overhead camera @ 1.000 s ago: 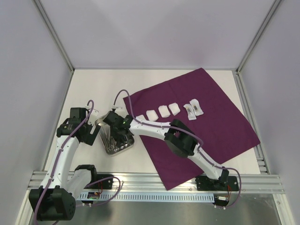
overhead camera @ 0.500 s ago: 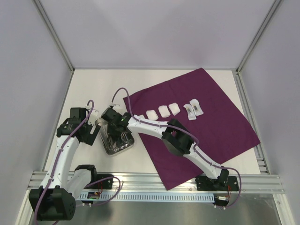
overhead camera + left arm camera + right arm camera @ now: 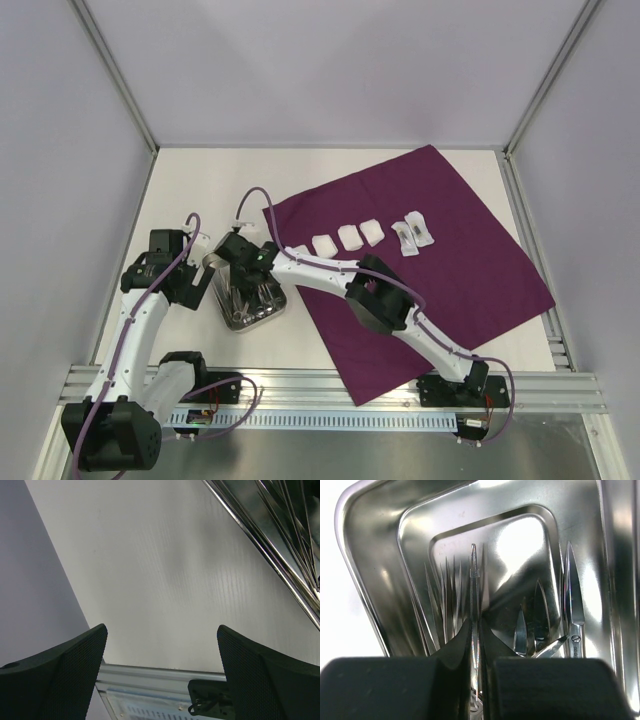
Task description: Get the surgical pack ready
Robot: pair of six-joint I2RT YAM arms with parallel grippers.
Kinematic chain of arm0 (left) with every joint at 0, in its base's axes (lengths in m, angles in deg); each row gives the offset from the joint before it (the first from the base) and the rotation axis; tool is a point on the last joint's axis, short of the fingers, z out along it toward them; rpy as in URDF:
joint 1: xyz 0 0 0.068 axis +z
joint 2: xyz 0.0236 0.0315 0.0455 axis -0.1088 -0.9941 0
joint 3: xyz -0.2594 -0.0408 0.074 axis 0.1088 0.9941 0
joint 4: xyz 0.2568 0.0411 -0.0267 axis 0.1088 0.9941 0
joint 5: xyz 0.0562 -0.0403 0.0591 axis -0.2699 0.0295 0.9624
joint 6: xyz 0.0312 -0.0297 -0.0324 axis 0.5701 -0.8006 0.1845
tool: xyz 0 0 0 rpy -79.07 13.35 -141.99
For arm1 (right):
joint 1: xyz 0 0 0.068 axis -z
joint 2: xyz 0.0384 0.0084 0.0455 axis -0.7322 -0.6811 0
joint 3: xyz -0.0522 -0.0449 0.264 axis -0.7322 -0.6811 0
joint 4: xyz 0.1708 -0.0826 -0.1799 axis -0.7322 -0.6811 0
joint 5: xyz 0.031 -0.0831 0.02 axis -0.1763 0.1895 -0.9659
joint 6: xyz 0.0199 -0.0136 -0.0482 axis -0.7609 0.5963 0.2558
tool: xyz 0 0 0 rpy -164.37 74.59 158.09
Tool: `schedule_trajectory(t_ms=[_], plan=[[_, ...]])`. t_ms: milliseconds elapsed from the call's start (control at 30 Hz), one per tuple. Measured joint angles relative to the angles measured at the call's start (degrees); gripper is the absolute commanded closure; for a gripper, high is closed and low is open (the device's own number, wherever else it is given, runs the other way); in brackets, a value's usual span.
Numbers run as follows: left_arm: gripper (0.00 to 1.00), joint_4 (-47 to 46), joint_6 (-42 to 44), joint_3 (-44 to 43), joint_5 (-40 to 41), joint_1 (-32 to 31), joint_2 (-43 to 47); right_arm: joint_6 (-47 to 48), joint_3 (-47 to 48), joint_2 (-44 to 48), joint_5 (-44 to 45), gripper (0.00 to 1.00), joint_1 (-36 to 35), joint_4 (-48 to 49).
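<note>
The dark purple cloth [image 3: 440, 240] lies flat as a sheet at the right, with a row of white gauze pads [image 3: 349, 236] on it. Off the cloth's left edge sits the shiny steel tray [image 3: 262, 320], with several pointed instruments inside. My right gripper [image 3: 250, 285] reaches over the tray. In the right wrist view the right gripper [image 3: 476, 645] is shut on a thin steel instrument [image 3: 473, 580] whose tip points across the tray [image 3: 370, 555]. My left gripper [image 3: 190, 295] hangs just left of the tray. The left gripper [image 3: 160, 670] is open over bare table, nothing between its fingers.
Scissors [image 3: 572, 610] lie along the tray's right side. Two small white packets [image 3: 412, 236] rest on the cloth beyond the gauze. The tray's rim [image 3: 270, 555] runs close to my left gripper. An aluminium rail [image 3: 330, 385] borders the near table edge.
My right wrist has shifted a little left and back over the tray, the thin instrument still between its fingers. The left arm has not moved.
</note>
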Motion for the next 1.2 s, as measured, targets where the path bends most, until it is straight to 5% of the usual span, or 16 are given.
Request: schedule_trajectory(t_ms=[133, 300, 700, 767, 1000, 1200], plan=[[0.00, 0.00, -0.02, 0.00, 0.00, 0.00, -0.13, 0.00, -0.61, 0.44, 0.33, 0.93, -0.26, -0.22], [0.00, 0.00, -0.02, 0.00, 0.00, 0.00, -0.26, 0.00, -0.66, 0.50, 0.22, 0.76, -0.28, -0.20], [0.00, 0.07, -0.04, -0.15, -0.31, 0.00, -0.42, 3.17, -1.25, 2.40, 1.38, 0.67, -0.28, -2.56], [0.00, 0.63, -0.20, -1.05, -1.03, 0.00, -0.61, 5.14, -2.25, 4.46, 1.70, 0.60, -0.22, -3.06], [0.00, 1.40, -0.48, -4.72, -3.65, 0.00, -0.70, 15.04, -13.14, 25.42, -1.05, 0.50, 3.08, -0.70], [0.00, 2.08, -0.50, -5.01, -4.96, 0.00, -0.72, 20.26, -28.89, 46.99, -8.83, 0.51, 20.83, 3.58]])
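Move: The right hand, inside the metal tray at about its middle, still holds a slim instrument between nearly shut fingers. A bundle of slim instruments lies about 2 cm to its left, and a pair of scissors some 4 cm to its right, level with it. The nearest gauze square is roughly 13 cm right and 7 cm ahead. From the left hand, the tray's middle is about 18 cm right, 8 cm ahead and 10 cm below. Almost in place at first, the right hand parts its fingers and lets go of the slim instrument in the tray. It then climbs fast out of the tray, over 20 cm, and swings about 20 cm right and a little forward towards the gauze squares, the fingers opening to half and tipping outward. The empty left hand, wide open, rises about 2 cm and drifts slightly right. ##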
